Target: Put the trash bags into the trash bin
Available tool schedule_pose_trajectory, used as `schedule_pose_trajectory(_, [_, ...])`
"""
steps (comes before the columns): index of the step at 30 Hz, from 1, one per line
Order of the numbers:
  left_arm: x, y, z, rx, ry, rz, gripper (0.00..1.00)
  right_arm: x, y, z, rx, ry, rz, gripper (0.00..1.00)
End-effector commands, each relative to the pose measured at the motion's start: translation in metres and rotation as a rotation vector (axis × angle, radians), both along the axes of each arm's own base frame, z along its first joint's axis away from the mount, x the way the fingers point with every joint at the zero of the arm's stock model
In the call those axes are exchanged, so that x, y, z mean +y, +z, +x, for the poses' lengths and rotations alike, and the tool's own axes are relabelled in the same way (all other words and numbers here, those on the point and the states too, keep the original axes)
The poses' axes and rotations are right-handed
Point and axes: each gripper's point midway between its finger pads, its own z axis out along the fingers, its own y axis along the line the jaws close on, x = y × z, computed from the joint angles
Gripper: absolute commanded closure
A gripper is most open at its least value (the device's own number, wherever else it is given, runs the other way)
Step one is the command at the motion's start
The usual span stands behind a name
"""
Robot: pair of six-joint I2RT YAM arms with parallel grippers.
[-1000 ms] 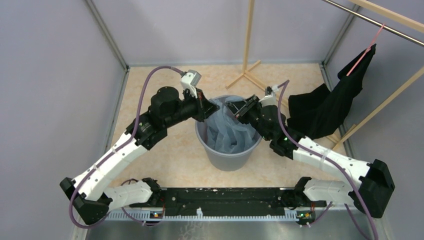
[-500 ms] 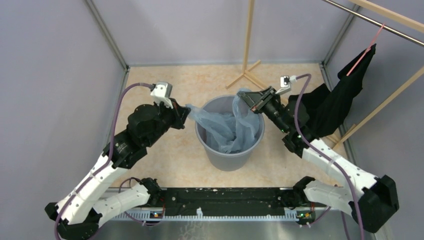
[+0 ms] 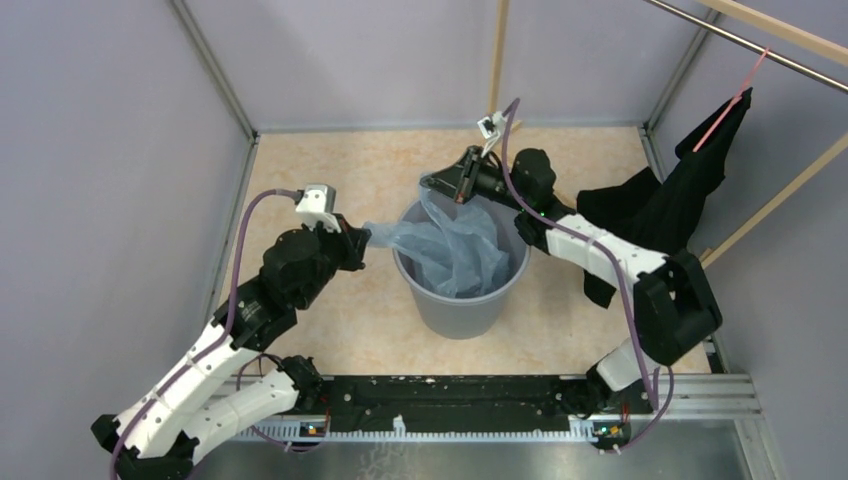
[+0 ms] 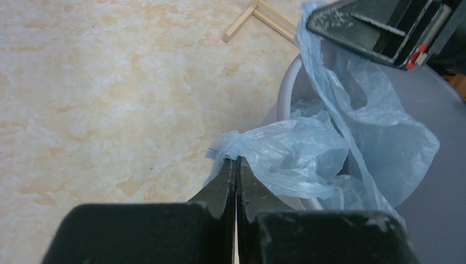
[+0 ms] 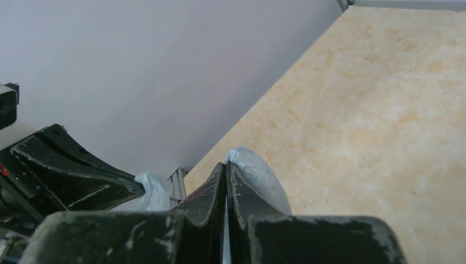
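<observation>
The light-blue trash bag hangs partly inside the round grey trash bin at the middle of the floor. My left gripper is shut on one bag corner, just left of the bin's rim, with the film stretched over the rim. My right gripper is shut on another bag edge above the bin's far-left rim; the film shows at its tips. In the left wrist view the bin's rim and the right gripper's fingers show.
A black cloth garment hangs from a pink hanger on a rail at the right. A wooden stand rises behind the bin. Grey walls close in the tan floor on the left, the back and the right.
My right gripper has swung left from the bin's far-right rim to its far-left rim, carrying the bag edge. My left gripper has pulled its bag corner outward over the left rim and stays shut.
</observation>
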Motion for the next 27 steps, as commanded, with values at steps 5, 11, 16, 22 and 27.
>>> schedule_pose_trajectory(5, [0.006, 0.042, 0.018, -0.145, 0.067, -0.015, 1.0, 0.021, 0.075, 0.019, -0.193, 0.114, 0.035, 1.0])
schedule_pose_trajectory(11, [-0.004, 0.081, 0.018, -0.191, -0.002, 0.023, 1.0, -0.012, 0.109, -0.014, -0.133, 0.089, -0.018, 1.0])
schedule_pose_trajectory(16, [0.004, 0.081, 0.01, -0.151, -0.014, 0.082, 1.0, -0.058, 0.114, -0.074, -0.108, 0.041, -0.1, 1.0])
schedule_pose_trajectory(22, [0.02, 0.077, -0.002, -0.139, 0.009, 0.099, 1.0, -0.122, 0.07, -0.114, -0.049, -0.162, -0.26, 1.0])
schedule_pose_trajectory(27, [0.024, 0.075, -0.011, -0.116, -0.002, 0.081, 1.0, -0.148, 0.044, -0.148, 0.0, -0.2, -0.261, 1.0])
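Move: Under and between the hands stands the trash bin. Its middle is about 20 cm right, 3 cm ahead and 19 cm below the left hand, and roughly 7 cm back, 7 cm right and 19 cm below the right hand. Both already pinch a trash bag; its loose heap lies in the bin some 8 cm back, 6 cm right and 14 cm below the right hand. The wooden stand's foot is about 22 cm ahead and 14 cm right of the right hand, on the table. Sweeping across above the bin's mouth, the right hand first eases a couple of centimetres forward and left while rising, then goes quickly back and right, ending about 15 cm back, 13 cm right and 11 cm higher, its shut fingers keeping the bag's edge. The left hand keeps its pinch and lifts some 7 cm, its fingertips tipping up slightly. ##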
